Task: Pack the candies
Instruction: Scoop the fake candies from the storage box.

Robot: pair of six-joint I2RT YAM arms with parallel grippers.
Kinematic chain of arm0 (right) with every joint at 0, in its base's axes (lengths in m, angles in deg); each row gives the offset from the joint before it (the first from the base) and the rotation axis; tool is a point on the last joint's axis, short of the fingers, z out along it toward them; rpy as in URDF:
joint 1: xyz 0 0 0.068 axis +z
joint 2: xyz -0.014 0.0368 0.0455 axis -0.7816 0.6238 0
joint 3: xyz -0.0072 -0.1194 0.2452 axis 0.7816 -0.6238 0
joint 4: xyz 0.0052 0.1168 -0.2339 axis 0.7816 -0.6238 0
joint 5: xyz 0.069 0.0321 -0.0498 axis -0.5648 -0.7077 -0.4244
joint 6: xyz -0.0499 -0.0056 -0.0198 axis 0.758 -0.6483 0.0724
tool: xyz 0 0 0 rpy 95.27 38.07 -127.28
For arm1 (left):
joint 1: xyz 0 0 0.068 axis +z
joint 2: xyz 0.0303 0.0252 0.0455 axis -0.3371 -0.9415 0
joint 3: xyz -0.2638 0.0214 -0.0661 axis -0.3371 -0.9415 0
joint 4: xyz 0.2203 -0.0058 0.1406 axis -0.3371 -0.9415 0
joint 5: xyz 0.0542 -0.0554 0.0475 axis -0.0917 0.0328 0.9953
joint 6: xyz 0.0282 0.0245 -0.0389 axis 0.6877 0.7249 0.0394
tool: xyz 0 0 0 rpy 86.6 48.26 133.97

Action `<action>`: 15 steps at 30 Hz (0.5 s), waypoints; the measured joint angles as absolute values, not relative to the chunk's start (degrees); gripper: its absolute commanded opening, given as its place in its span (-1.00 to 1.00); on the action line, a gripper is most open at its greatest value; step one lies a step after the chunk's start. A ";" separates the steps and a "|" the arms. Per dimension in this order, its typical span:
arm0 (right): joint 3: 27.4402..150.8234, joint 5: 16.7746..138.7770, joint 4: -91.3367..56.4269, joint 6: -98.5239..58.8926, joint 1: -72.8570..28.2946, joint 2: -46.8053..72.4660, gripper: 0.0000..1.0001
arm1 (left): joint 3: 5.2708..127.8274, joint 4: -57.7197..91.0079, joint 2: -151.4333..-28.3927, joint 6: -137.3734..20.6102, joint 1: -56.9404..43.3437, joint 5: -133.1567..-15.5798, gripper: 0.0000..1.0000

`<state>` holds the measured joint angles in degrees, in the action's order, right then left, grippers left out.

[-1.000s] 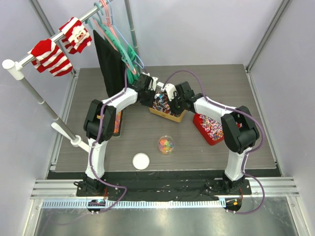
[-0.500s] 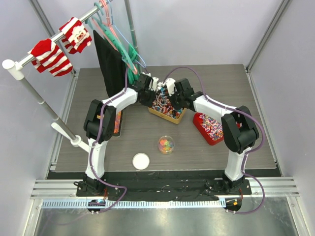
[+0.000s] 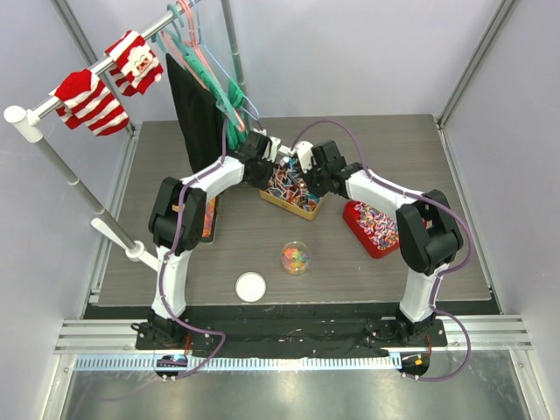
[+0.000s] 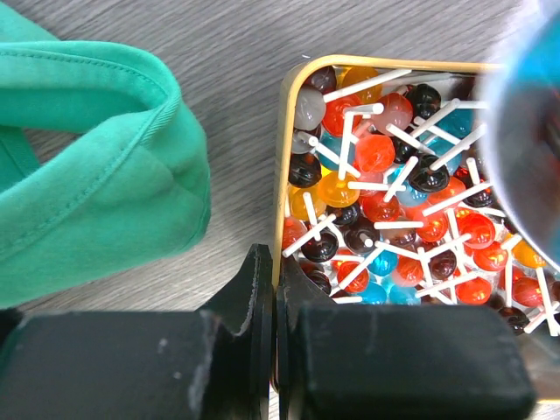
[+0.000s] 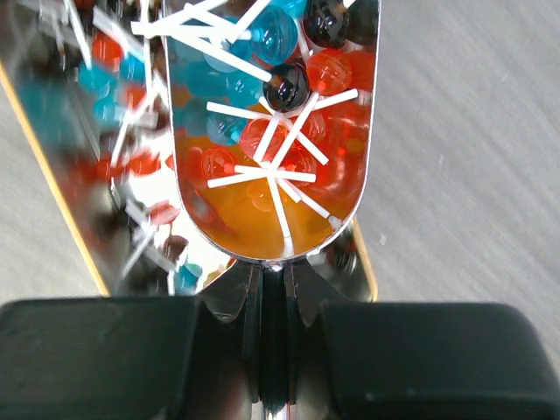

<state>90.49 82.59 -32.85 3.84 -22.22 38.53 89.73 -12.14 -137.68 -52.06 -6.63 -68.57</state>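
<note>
A gold-rimmed tin (image 3: 308, 207) full of lollipops (image 4: 385, 201) stands mid-table. My left gripper (image 3: 265, 166) is shut on the tin's left rim (image 4: 283, 219), its jaws (image 4: 274, 273) pinching the rim. My right gripper (image 3: 308, 171) is shut on the handle of a silver scoop (image 5: 271, 131), which is held above the tin with several lollipops in its bowl; the jaws meet at the handle (image 5: 273, 278). Gummy candies fill a clear cup (image 3: 295, 256) nearer the arms. Striped wrapped candies lie in a red tray (image 3: 360, 229) at the right.
A white lid (image 3: 250, 286) lies near the front. A green garment (image 4: 96, 166) hangs just left of the tin, below a rack with hangers (image 3: 210, 70) and red-striped socks (image 3: 92, 101). An orange packet (image 3: 208, 219) sits by the left arm.
My right gripper has moved a little up with the scoop, over the tin. The tin has shifted slightly left. The left gripper keeps its hold on the rim.
</note>
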 measured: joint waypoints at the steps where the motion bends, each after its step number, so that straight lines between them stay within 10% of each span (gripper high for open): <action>1: 89.59 82.56 -33.31 4.08 -22.22 37.77 -0.98 | 89.73 -12.18 -137.68 -52.08 -6.54 -68.43 -1.00; 15: 81.37 80.14 -43.03 11.05 -22.26 22.66 -0.98 | 92.24 -14.54 -137.73 -51.67 -5.53 -68.02 -1.00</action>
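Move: The right hand holds the loaded scoop above the lollipop tin. The round clear storage box lies about 19 cm back and 5 cm left of that hand, some 6 cm below it. The tin's middle is roughly 7 cm to the hand's left and 2 cm ahead, and the red tray about 16 cm right and 9 cm back. From the left hand, the storage box is some 22 cm back and 8 cm right, slightly lower. With its fingers still shut on the scoop's handle, the right hand draws the full scoop back from the tin towards the storage box, about 7 cm back and half as far right, rising some 3 cm after a level start. The wrist stays nearly steady, turning only slightly counter-clockwise. The left fingers keep pinching the tin's left rim and ease up about a centimetre. ##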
